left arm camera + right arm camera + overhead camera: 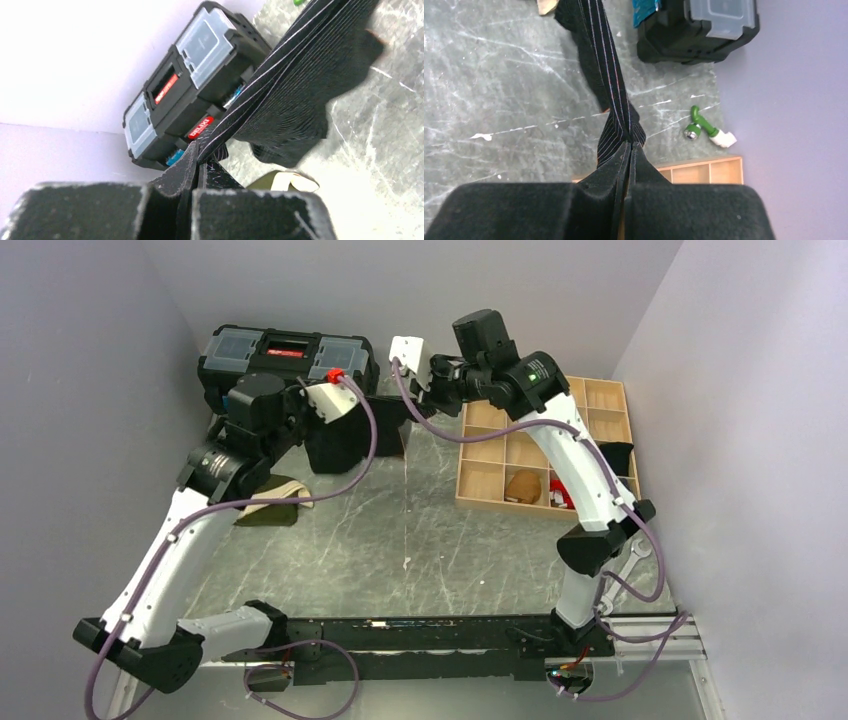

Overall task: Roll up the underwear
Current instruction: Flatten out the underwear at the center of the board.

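Note:
The underwear [355,440], black knit with fine pale stripes, hangs above the back of the table, stretched between both grippers. My left gripper [348,408] is shut on one corner of it. In the left wrist view the striped underwear [295,90] runs taut away from the left gripper [200,151]. My right gripper [415,392] is shut on the opposite corner. In the right wrist view the underwear [604,65] stretches as a narrow band up from the right gripper [629,145], with its lower part drooping toward the marble tabletop.
A black toolbox [285,350] stands at the back left, just behind the underwear. An olive green garment [270,502] lies under the left arm. A wooden compartment tray [485,480] at the right holds small items. A green fitting [704,127] lies by the wall.

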You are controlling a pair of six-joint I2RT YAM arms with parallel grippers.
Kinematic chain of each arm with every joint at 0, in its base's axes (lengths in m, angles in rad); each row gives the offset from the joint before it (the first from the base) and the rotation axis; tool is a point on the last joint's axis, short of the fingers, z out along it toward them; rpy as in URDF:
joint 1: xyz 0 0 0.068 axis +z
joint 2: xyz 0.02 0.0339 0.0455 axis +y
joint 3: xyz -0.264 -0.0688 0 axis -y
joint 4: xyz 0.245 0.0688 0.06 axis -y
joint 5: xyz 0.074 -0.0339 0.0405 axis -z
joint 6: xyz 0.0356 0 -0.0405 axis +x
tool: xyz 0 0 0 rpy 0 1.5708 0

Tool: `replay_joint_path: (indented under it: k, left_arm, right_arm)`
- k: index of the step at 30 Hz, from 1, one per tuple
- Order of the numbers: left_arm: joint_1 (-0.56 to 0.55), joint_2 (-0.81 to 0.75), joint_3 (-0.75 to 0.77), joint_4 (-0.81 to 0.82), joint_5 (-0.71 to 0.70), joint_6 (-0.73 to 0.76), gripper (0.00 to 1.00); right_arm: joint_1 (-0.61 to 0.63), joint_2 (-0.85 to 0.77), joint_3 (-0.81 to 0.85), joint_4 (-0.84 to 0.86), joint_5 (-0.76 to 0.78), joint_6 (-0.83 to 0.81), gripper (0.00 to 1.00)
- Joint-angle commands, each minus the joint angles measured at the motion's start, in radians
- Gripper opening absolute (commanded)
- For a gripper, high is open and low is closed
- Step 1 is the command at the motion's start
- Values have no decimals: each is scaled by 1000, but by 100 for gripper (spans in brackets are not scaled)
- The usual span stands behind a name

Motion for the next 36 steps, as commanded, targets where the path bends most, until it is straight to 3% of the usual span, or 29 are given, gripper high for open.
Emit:
replay_joint_path:
  k: [1,4,9,13,15,18,23,27,36]
  left_arm:
    - [3,-74,15,-22,14,2,0]
    - [-34,-159,-149,-69,86,20,0]
    - [-174,-284,-570,-90,121,12,0]
    - [-264,-257,-777,-89,181,-45,0]
    - [-299,-215,-822,-94,220,-67,13]
    - [-349,-158,-851,-103,243,-90,37]
    - [-372,-152,-858,-111,226,-93,61]
    - [-371,-206,-855,-104,167,-80,66]
    - [-371,-338,-829,-6,242,-84,81]
  right_arm:
    - [-4,-86,-56,62,18,-18,0]
    - [4,-193,-275,94,-78,-50,0]
    - [26,-356,-796,259,-252,-58,0]
    - [59,-372,-1128,322,-348,-45,2]
    - [84,-341,-1230,316,-384,-53,8]
    - [107,-292,-1258,288,-398,-64,17]
    - [102,-283,-1216,284,-391,-50,43]
    - [72,-301,-1195,309,-388,-19,53]
    - [-62,-287,-1181,291,-488,-8,54]
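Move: From the left hand, which already pinches one end of the dark striped underwear, the bare middle of the board lies about 7 cm back, 16 cm right and 35 cm below; the olive cloth is level with the hand and some 12 cm left, the toolbox 24 cm ahead and 10 cm left. From the right hand, still pinching the other end, that bare middle is about 8 cm back and 5 cm left; the wooden tray's centre is 12 cm ahead and 25 cm right. Swinging down and back together, both hands lay the stretched underwear onto the bare middle of the board, dropping roughly 30 cm and drawing back some 20 cm while the wrists tip the fingers towards the table. Both let go of the cloth as they near the board; then the left hand rises a few centimetres and the right eases forward and slightly up. ##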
